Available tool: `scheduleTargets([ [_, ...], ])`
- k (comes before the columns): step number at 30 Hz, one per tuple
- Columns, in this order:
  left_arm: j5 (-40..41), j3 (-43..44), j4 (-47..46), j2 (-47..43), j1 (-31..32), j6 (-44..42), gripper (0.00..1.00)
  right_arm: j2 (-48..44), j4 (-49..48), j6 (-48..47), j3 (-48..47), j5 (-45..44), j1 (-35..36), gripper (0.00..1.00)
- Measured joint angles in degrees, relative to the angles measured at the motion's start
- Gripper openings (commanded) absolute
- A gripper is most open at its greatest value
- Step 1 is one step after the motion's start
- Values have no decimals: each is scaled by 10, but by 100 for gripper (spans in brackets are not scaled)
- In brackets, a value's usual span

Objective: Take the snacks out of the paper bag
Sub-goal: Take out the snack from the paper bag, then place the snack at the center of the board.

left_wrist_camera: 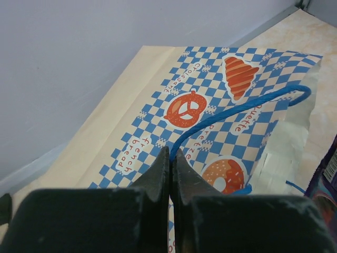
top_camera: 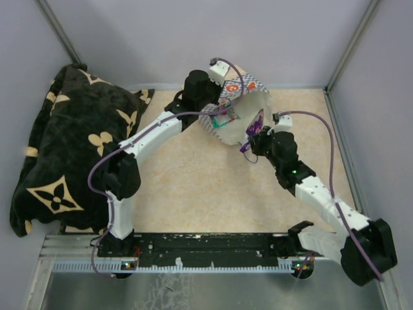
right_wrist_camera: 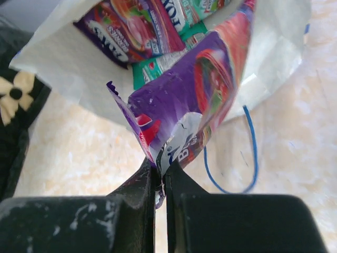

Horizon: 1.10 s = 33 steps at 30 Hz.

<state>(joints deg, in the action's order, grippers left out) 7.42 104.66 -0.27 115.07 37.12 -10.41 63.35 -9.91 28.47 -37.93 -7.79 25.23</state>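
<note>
The paper bag (top_camera: pixel 259 102) lies on its side at the back of the table, its mouth facing the arms. My left gripper (left_wrist_camera: pixel 171 154) is shut on its blue string handle (left_wrist_camera: pixel 237 108), above the checkered band (left_wrist_camera: pixel 158 105). At the bag's mouth my right gripper (right_wrist_camera: pixel 160 166) is shut on the lower edge of a purple snack packet (right_wrist_camera: pixel 184 100). In the top view that gripper (top_camera: pixel 253 137) holds the packet (top_camera: pixel 257 122) just in front of the opening. A purple-pink packet (right_wrist_camera: pixel 131 26) and a teal one (right_wrist_camera: pixel 158 66) lie further inside the bag (right_wrist_camera: pixel 68 63).
A black blanket with cream flower motifs (top_camera: pixel 77 148) is heaped on the left side of the table. The bag's other blue string handle (right_wrist_camera: pixel 253 153) lies loose on the beige tabletop (top_camera: pixel 206 187). Grey walls close in the back and both sides.
</note>
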Motion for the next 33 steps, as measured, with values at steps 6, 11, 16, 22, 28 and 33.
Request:
scheduleTargets([
  [6,-13,-17,3,-33,0,-26,0,-116,207,-21,-21,6,-2,0],
  [11,-3,-38,3,-40,0,-52,0,-149,378,13,-86,-2,-60,0],
  [16,11,-79,-3,-47,0,-88,0,-149,475,65,-193,-2,-182,0],
  [22,14,-101,-15,-61,-7,-109,0,-84,578,166,-291,4,-309,0],
  [28,22,-102,-20,-79,-13,-119,0,12,632,251,-310,31,-346,0],
  [33,30,-102,-23,-86,-14,-120,0,21,662,294,-319,29,-363,0],
])
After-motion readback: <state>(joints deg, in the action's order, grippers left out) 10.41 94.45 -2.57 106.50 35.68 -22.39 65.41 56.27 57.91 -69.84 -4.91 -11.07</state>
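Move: The purple snack packet is already pinched in the right hand. The bare table it is being carried to lies about 20 cm to that hand's right, 6 cm back and some 17 cm below. The bag mouth is roughly 15 cm ahead, 3 cm left and 10 cm lower, and the green snacks inside are about 20 cm ahead and 10 cm left. From the left hand, the bare patch lies some 22 cm back, 31 cm right and 26 cm down. The purple packet, still pinched by its end, is drawn a few centimetres back from the bag mouth. The right arm then swings it about 19 cm right over the open table, arching up some 8 cm and sinking again while the fingers tip down and turn clockwise. The left hand keeps its grip on the bag's blue handle and drifts 5 cm left, bobbing up, down and up while rolling slightly. ##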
